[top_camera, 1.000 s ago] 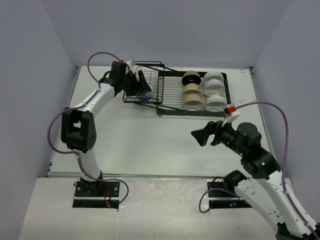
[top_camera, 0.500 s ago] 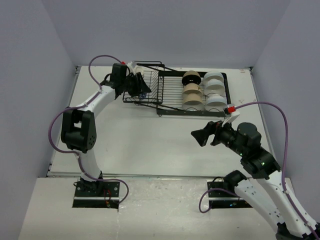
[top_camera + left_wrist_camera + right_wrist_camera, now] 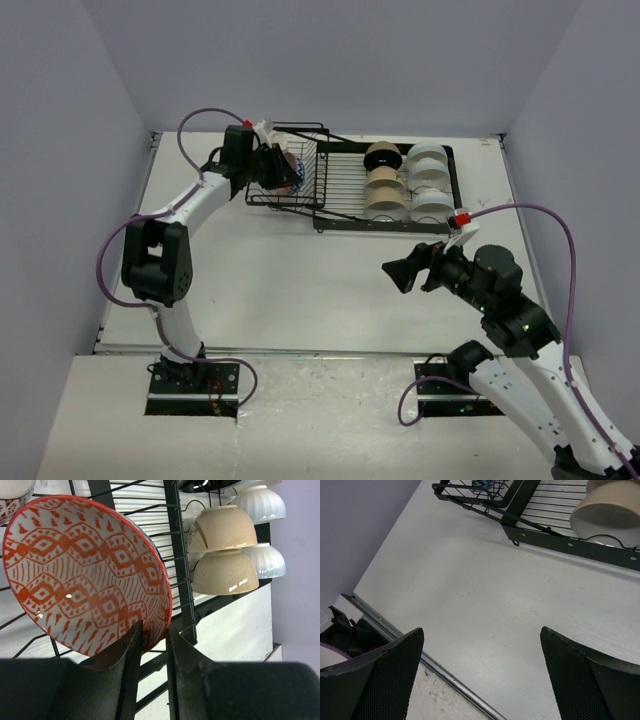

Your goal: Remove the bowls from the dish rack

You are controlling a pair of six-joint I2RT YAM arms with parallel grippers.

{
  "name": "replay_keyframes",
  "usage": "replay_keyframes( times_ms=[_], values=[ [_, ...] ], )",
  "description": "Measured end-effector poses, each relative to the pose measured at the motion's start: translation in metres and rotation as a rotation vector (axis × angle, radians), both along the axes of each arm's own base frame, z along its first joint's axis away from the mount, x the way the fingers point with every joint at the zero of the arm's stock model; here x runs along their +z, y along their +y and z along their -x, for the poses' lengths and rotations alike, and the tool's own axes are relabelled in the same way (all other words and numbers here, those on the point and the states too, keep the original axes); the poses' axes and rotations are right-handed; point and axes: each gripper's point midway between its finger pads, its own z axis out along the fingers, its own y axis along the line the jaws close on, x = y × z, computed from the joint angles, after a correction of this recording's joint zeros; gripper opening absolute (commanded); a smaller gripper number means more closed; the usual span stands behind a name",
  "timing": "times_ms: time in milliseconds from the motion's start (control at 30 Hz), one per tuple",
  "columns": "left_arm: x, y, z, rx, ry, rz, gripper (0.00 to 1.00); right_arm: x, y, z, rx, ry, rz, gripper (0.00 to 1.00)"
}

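Observation:
My left gripper [image 3: 152, 625] is shut on the rim of a white bowl with a red-orange net pattern [image 3: 85, 570], one finger inside it and one outside. The bowl stands tilted on edge in the raised basket of the black dish rack [image 3: 175, 540]. From above, this gripper [image 3: 283, 170] sits inside the basket at the rack's left end [image 3: 300, 200]. Two beige bowls [image 3: 383, 190] and white bowls [image 3: 430, 172] stand in the long section. My right gripper [image 3: 395, 272] hangs open over bare table, in front of the rack, holding nothing [image 3: 481, 630].
A blue-patterned bowl [image 3: 482, 484] shows in the basket, and part of another patterned bowl [image 3: 12, 495] lies beside the held one. The table's near edge with its metal strip [image 3: 420, 655] runs under the right gripper. Grey walls close in the table.
The left gripper's jaws have closed onto the red-patterned bowl's rim inside the basket, and the bowl now stands more on edge. The right arm has not moved.

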Motion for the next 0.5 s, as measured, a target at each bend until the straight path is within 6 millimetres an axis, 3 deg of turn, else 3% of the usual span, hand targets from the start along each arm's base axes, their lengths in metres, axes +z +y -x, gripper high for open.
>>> replay_keyframes(
  times_ms=[133, 200, 300, 500],
  values=[
    [0.002, -0.002, -0.002, -0.004, -0.015, 0.0, 0.19, 0.0, 0.0, 0.0, 0.0, -0.001, 0.001, 0.99],
    [0.002, -0.002, -0.002, -0.01, -0.023, -0.002, 0.06, 0.0, 0.0, 0.0, 0.001, -0.001, 0.001, 0.99],
    [0.013, -0.002, -0.011, -0.006, -0.077, -0.01, 0.03, 0.0, 0.0, 0.0, 0.001, -0.001, 0.001, 0.99],
    [0.012, -0.001, -0.013, 0.012, -0.078, -0.032, 0.0, 0.0, 0.0, 0.0, 0.001, -0.002, 0.002, 0.99]
  ],
)
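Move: The left hand is already at the near rim of the blue-patterned bowl with the red inside, whose middle is roughly 4 cm ahead, 1 cm to the left and 2 cm lower. The dotted bowl is about 10 cm ahead and 4 cm left, a bit lower. Across the rack, the front cream bowl stands some 19 cm right and 4 cm back. From the idle right hand the blue-patterned bowl is around 28 cm ahead, 24 cm left and 11 cm lower. The left fingers pinch the near rim of the blue-patterned bowl, one pad inside and one outside, closing from about a quarter open to almost shut. As they close, the hand eases forward and up, about 1 cm each way, with its tips tilting up by some 5 degrees, then all but stops. ##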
